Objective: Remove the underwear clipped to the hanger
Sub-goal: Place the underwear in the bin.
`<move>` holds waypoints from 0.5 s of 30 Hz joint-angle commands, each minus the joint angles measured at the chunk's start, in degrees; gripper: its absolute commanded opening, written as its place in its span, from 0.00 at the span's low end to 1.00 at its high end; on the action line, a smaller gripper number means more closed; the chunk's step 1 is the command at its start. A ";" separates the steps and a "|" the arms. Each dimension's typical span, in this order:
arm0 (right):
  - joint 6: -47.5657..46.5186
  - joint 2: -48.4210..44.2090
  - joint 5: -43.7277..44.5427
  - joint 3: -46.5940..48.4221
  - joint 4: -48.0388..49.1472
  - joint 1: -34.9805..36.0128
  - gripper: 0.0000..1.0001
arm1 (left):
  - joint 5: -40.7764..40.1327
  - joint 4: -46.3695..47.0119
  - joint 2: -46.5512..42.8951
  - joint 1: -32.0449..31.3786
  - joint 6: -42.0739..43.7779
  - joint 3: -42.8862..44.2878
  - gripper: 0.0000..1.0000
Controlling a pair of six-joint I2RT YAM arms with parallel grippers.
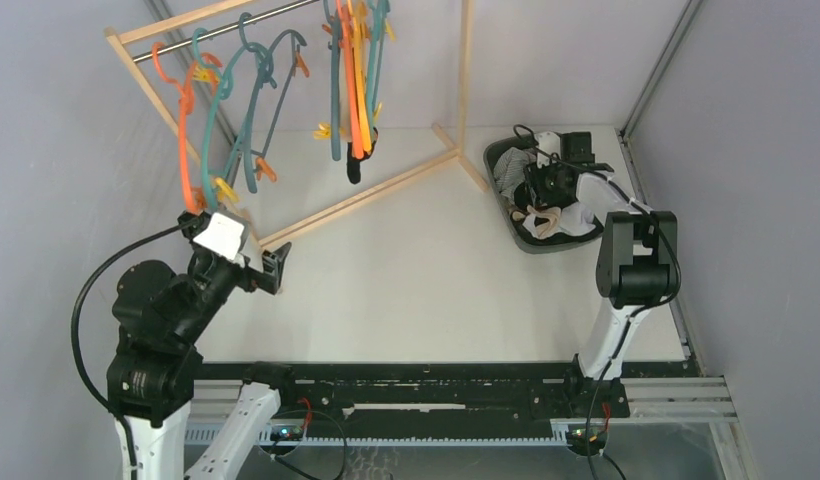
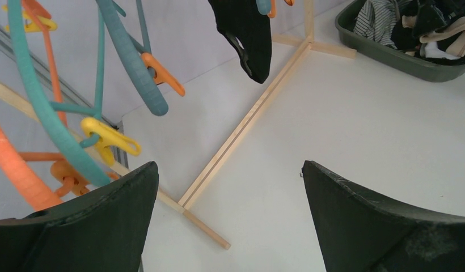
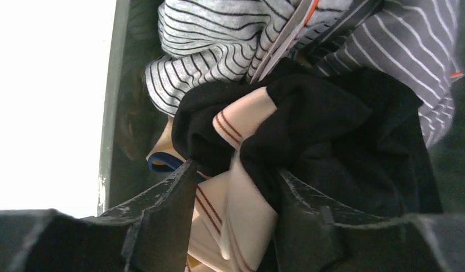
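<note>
One black underwear (image 1: 354, 162) hangs clipped to the orange and teal hangers (image 1: 354, 80) on the wooden rack; the left wrist view shows this underwear (image 2: 248, 35) up ahead. My left gripper (image 1: 277, 262) (image 2: 227, 165) is open and empty, high up by the rack's left end, well short of it. My right gripper (image 1: 547, 186) (image 3: 233, 168) is down in the dark green bin (image 1: 498, 190), its jaws apart. A beige red-striped cloth (image 3: 241, 209) and a black cloth (image 3: 326, 130) of the pile lie loosely between the fingers.
Bare teal and orange hangers (image 1: 221, 100) with yellow and orange clips (image 2: 108, 136) hang close above my left gripper. The rack's wooden base bars (image 2: 241, 124) cross the table. The bin (image 2: 389, 55) holds striped, black and beige garments (image 3: 219, 39).
</note>
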 commanded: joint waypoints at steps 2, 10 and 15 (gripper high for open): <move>-1.02 -6.94 2.62 3.95 -3.81 -0.03 0.72 | 2.97 0.38 5.24 0.37 -0.91 5.40 0.99; -1.95 -19.20 1.42 3.17 -7.65 2.11 0.92 | 1.71 -1.78 13.16 -0.48 -2.58 15.75 0.96; -0.29 -26.49 -0.52 1.21 -8.90 2.98 0.92 | -3.87 -4.44 18.05 -5.08 -2.74 23.15 0.94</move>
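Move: Inside the bin, the right hand has its partly open fingers about the black underwear's beige band; the bin's middle is about 6 cm ahead, 3 cm right and 3 cm lower. Striped underwear lies some 10 cm ahead and 4 cm left, white underwear roughly 9 cm right and 2 cm back, both slightly below. From the left hand, the rack's hanging black underwear is some 30 cm ahead, 12 cm right, 15 cm lower. Spreading its fingers from about a third open to nearly fully open, the right hand lets go of the black underwear and climbs some 14 cm out of the bin, easing back 3 to 4 cm while its wrist tips the fingers up about 15 degrees. The empty left hand, still wide open, rises about 5 cm and goes 3 cm forward beside the hangers. ##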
